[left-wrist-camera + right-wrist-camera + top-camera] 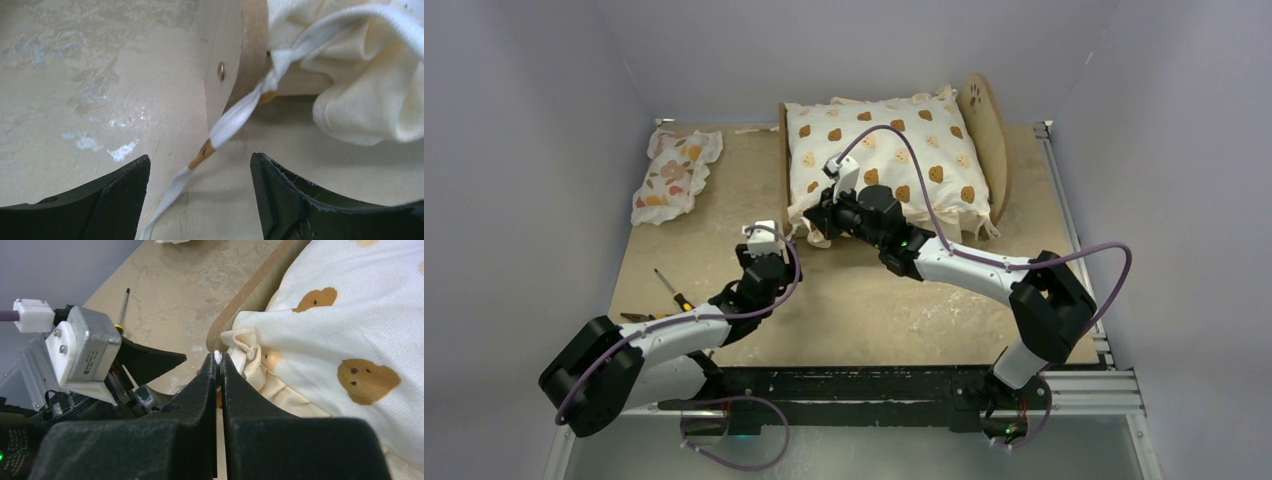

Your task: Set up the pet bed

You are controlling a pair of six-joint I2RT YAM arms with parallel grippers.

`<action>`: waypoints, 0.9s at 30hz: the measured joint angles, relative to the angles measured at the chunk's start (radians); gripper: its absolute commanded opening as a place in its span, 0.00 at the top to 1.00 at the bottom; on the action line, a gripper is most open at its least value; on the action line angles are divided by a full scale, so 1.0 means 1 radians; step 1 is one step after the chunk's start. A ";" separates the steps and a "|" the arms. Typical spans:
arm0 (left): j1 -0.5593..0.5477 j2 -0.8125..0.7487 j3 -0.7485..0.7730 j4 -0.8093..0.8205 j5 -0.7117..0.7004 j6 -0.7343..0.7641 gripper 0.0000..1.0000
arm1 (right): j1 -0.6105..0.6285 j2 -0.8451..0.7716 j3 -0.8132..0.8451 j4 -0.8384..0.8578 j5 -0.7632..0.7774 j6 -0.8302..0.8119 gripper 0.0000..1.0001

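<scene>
The pet bed (986,130) stands at the back of the table, with its paw-print headboard on the right. A cream bear-print cushion (884,160) lies on it. My right gripper (218,360) is at the bed's near left corner, shut on the tip of the cushion's white tie ribbon (218,355). Just left of it, my left gripper (199,159) is open. The ribbon (227,122) runs slack between its fingers and touches neither. The wooden frame edge (225,60) and the cushion's ruffle (360,100) are right ahead of them. From above, both grippers (786,238) (812,222) meet at that corner.
A small floral pillow (674,175) lies at the back left of the table. A screwdriver (672,290) lies near the left arm, and shows in the right wrist view too (122,310). Grey walls close in the table on three sides.
</scene>
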 measured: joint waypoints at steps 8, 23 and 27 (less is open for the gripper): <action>0.084 0.161 0.035 0.147 0.041 0.031 1.00 | 0.000 0.000 0.029 -0.006 0.001 -0.002 1.00; 0.105 0.228 -0.038 0.279 0.140 -0.237 1.00 | -0.161 0.197 0.404 -0.239 0.060 -0.035 1.00; 0.097 0.238 -0.043 0.286 0.132 -0.327 1.00 | -0.172 0.272 0.489 -0.286 0.072 -0.052 1.00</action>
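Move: The stretch of tie ribbon that the left hand's open fingers straddle lies about 3 cm ahead and 1 cm below. The footboard's near end stands some 7 cm ahead and 2 cm right, the cushion's ruffled corner about 9 cm ahead and 8 cm right. The right hand already holds the ribbon's other end; the cushion's middle is roughly 11 cm ahead, 15 cm right and 13 cm below it, the footboard's near end about 5 cm back, 6 cm left and 12 cm below. Forward some 3 cm goes the left hand, its fingers shutting on the ribbon before the footboard; keeping that pinch, it sinks and eases slightly back and right, rolling its left side down about 20 degrees. The right hand, still pinching its ribbon end, first rises about 6 cm, then sweeps some 13 cm forward over the cushion, losing much of that height and turning a little clockwise. ##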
